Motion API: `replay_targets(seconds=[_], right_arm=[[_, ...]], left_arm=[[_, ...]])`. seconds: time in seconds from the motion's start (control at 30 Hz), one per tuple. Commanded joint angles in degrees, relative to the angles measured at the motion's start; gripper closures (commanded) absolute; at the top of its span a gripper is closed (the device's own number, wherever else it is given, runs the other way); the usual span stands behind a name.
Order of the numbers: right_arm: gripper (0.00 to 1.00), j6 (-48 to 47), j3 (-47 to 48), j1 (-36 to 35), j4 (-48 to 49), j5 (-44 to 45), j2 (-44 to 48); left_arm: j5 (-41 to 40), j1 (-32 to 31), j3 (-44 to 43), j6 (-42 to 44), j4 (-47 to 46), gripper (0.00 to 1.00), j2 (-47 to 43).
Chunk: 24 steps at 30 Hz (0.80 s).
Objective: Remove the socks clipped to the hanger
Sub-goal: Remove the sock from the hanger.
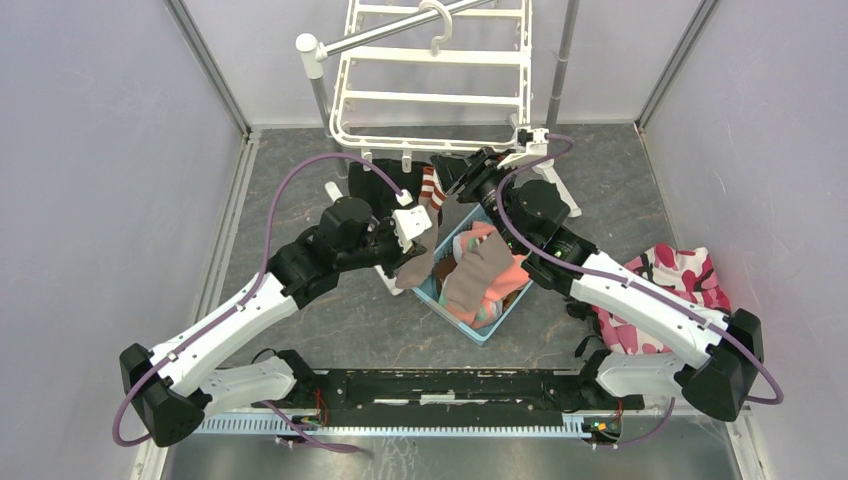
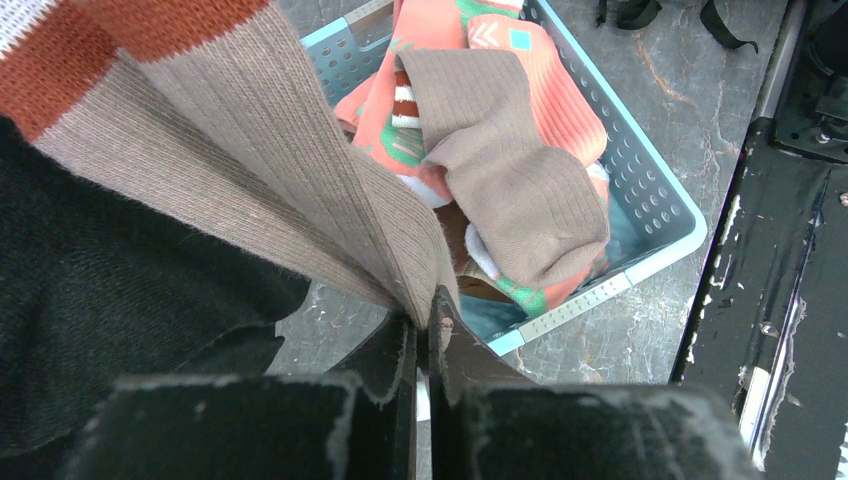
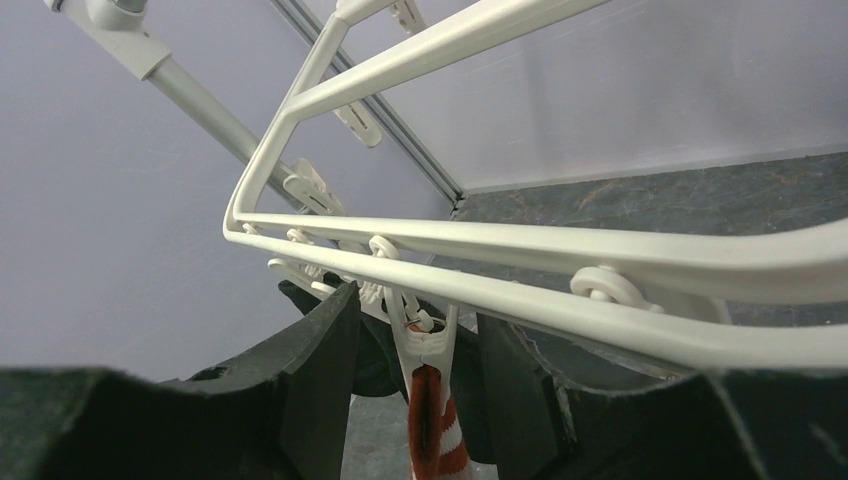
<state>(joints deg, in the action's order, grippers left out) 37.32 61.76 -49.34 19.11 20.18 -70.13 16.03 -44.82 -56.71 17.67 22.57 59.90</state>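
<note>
The white hanger hangs at the back on a grey pole. From its front rail a tan sock with a red-white banded cuff hangs down. My left gripper is shut on it; the left wrist view shows the ribbed tan sock pinched at the tips of that gripper. My right gripper sits under the front rail of the hanger. It is open, with a finger on each side of a white clip that bites the red-white cuff. A black sock hangs to the left.
A light blue slatted basket below the hanger holds several coral and tan socks. A pink camouflage cloth heap lies right of the right arm. The grey stand pole crosses above the hanger. Walls close in the left, right and back.
</note>
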Motion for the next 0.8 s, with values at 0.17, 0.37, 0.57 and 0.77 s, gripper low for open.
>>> replay_targets(seconds=[0.17, 0.37, 0.57, 0.77], right_arm=[[0.51, 0.0, 1.3, -1.1, 4.6, 1.7, -1.6], [0.74, -0.6, 1.4, -1.1, 4.7, 3.2, -0.8], [0.99, -1.0, 1.3, -1.1, 4.8, 1.9, -0.7], [1.00, -2.9, 2.3, -1.1, 3.2, -0.4, -0.2]], left_arm=[[0.3, -0.4, -1.9, -0.3, -3.1, 0.98, 1.2], [-0.6, -0.4, -1.2, 0.8, -2.1, 0.98, 0.8], [-1.1, -0.4, -0.9, 1.1, -2.0, 0.98, 0.7], [3.6, -0.4, 1.1, 1.8, -1.1, 0.98, 0.4]])
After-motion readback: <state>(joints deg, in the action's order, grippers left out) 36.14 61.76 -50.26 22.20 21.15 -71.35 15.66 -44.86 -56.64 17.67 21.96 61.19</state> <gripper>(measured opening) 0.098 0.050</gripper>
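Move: Between the right hand's open fingers is the clip holding the striped sock, about 1 cm ahead of the hand point and 1 cm below it. The hanger's front bar runs some 3 cm ahead of and 4 cm above the hand; the black sock hangs roughly 8 cm to the left, 1 cm ahead and 8 cm lower. From the left hand, already gripping the striped sock lower down, the clip is around 10 cm ahead, 5 cm right and 15 cm up. Squeezing the hanger clip is the right hand's work: it hardly travels, easing about half a centimetre left and up, while its fingers shut from half open to nearly closed, pinching the clip just under the front bar. The left hand keeps its pinch on the striped sock's lower part and sinks only about half a centimetre. ##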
